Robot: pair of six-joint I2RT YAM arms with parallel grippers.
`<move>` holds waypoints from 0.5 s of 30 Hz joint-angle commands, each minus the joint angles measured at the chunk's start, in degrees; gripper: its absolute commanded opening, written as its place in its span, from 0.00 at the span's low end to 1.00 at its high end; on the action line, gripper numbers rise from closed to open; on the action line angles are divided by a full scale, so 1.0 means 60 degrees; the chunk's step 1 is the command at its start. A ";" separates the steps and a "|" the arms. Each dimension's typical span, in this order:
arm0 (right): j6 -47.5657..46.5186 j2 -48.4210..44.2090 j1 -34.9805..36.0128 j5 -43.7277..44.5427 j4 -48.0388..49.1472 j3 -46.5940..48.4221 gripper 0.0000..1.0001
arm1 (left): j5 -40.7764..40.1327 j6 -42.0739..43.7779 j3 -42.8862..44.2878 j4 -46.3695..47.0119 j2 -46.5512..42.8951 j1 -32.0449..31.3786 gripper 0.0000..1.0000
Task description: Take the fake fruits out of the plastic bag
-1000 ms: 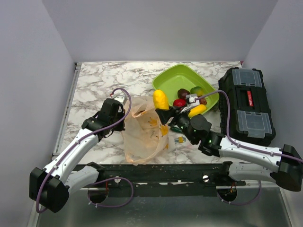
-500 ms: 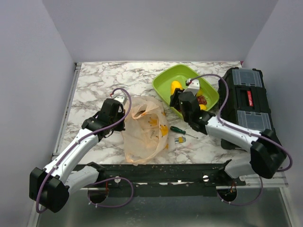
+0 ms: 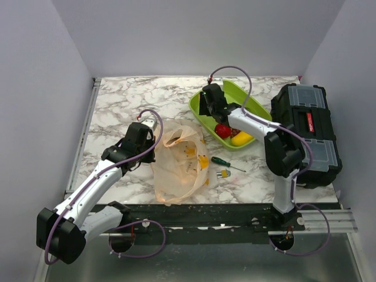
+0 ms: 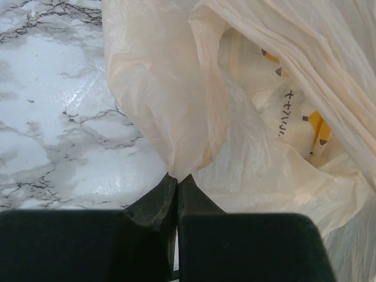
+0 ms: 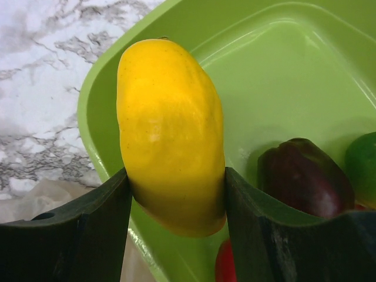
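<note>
The peach plastic bag (image 3: 179,161) lies crumpled on the marble table. My left gripper (image 4: 177,176) is shut on a fold of its rim (image 4: 176,147), at the bag's left side (image 3: 147,134). A yellow-orange shape (image 4: 317,126) shows through the plastic. My right gripper (image 5: 176,175) is shut on a yellow fake fruit (image 5: 170,135), held over the left end of the lime-green tray (image 5: 282,70). In the top view the right gripper (image 3: 207,104) hides that fruit. A dark plum (image 5: 302,176), a red fruit (image 3: 222,130) and a yellow piece (image 3: 242,138) lie in the tray.
A green-handled screwdriver (image 3: 226,163) and a small yellow item (image 3: 223,174) lie on the table right of the bag. A black toolbox (image 3: 305,129) stands at the right edge. A green fruit (image 5: 364,158) sits at the tray's right. Grey walls close in the table.
My right arm has swung from beside the bag down and back over the green tray, carrying the yellow fruit. The left gripper and the bag have stayed put.
</note>
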 commanded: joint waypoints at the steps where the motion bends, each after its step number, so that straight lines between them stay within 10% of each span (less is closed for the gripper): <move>1: -0.0371 0.0946 -0.0080 0.0105 -0.1214 0.0770 0.09 | 0.0191 -0.0008 0.0044 0.0103 -0.0020 0.0052 0.00; 15: -0.0722 0.1842 -0.0256 -0.0761 -0.1318 0.0724 0.35 | 0.0187 -0.0022 0.0064 0.0077 0.0082 0.0054 0.00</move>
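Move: The tray's bare left end, for which the held yellow mango is meant, lies about 11 cm below the right hand and some 2 cm to its right. At about 9 cm below the hand, the dark purple fruit is roughly 9 cm to the right and 2 cm farther out, the red apple about 6 cm to the right and 4 cm nearer the base. From the left hand, that tray end is some 23 cm ahead, 19 cm to the right and 11 cm down. The yellow mango, still pinched across its sides by the right fingers, goes almost straight down, about 8 cm, into the left end of the green tray, quickly at first and then easing off. The right hand drifts slightly right on the way and tips its fingers some 10 degrees further down, without opening. ##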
